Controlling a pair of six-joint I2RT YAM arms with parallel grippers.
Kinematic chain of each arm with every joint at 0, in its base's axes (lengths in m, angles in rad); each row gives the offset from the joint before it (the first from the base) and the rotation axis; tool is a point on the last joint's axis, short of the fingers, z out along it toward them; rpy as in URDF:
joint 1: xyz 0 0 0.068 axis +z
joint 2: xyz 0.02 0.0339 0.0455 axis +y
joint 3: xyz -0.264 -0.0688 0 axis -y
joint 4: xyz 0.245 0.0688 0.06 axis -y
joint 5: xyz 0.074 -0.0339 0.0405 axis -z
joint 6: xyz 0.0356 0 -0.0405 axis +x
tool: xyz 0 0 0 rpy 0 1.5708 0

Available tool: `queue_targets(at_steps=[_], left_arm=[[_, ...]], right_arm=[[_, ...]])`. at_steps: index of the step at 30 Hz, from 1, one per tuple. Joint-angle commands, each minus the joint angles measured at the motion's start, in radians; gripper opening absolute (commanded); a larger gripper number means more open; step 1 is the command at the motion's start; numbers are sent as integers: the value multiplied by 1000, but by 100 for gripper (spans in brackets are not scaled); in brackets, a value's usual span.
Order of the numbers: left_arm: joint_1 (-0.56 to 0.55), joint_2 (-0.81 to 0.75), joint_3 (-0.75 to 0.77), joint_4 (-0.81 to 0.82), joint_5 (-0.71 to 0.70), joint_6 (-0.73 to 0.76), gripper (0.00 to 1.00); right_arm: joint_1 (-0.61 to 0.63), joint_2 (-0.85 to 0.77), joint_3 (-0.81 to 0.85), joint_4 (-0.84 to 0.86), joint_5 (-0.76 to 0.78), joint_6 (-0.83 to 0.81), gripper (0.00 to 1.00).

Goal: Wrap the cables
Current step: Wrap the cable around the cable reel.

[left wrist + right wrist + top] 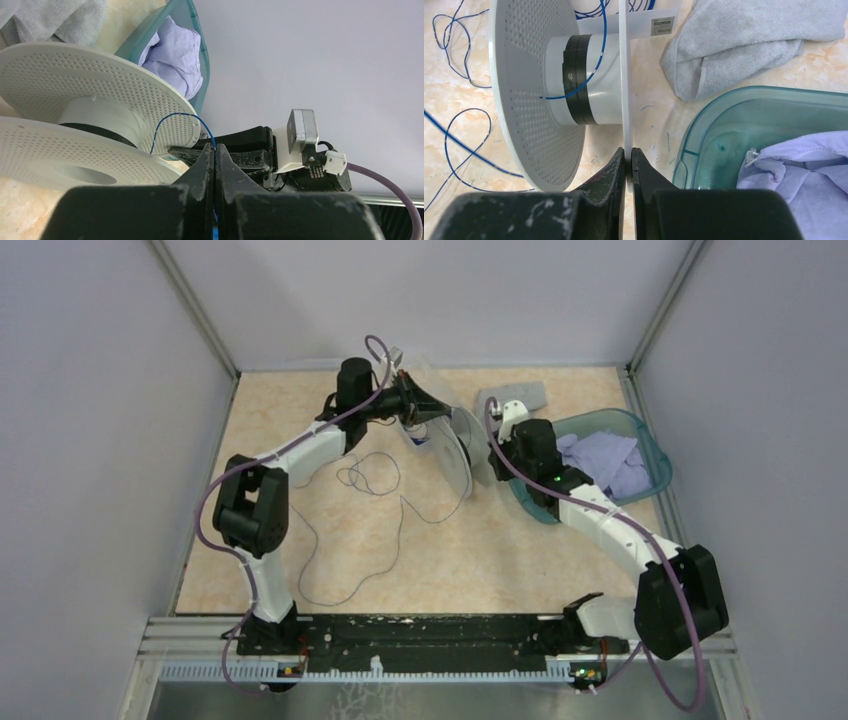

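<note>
The pale grey spool (452, 447) stands on edge at the back middle of the table. A thin cable (372, 476), dark from above and blue in the wrist views, lies in loose loops on the table and runs up to the spool. My left gripper (215, 150) is shut on a strand of the cable (176, 116) just beside the spool's flange (100, 85). My right gripper (628, 152) is shut on the thin rim of the spool's right flange (623, 75). One turn of cable (595, 65) crosses the hub (599, 85) and its black band.
A teal basin (645, 440) holding lilac cloth (603, 461) sits right of the spool, close to my right arm. A grey towel (516, 395) lies behind it. More cable loops (455, 145) trail over the beige tabletop toward the front left.
</note>
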Motion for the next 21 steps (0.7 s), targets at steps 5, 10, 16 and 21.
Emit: queue_targets(at_steps=[5,10,16,21], left_arm=[[7,10,26,4,1,1,0],[6,28,22,43,9,-26,0],[4,28,12,77,21,-48,0],[4,26,8,94,28,-59,0]], right_arm=[[9,0,90,42,-24,-9,16],[10,13,110,44,-33,-3,22],[9,57,149,71,-55,26,33],[13,118,167,132,-57,52,39]])
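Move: The right hand still pinches the near rim of the cable reel's right flange; the upright reel's middle lies about 7 cm ahead, 6 cm left and 5 cm below. From this hand the grey towel is some 21 cm ahead and 3 cm right, the teal bin 11 cm ahead and 21 cm right, both around 14 cm below. For the left hand, which holds the cable, the reel's middle is about 1 cm ahead, 3 cm right and 14 cm below. The right fingers open and free the flange, rising about 2.5 cm, then going forward-left some 2 cm, straddling it. ##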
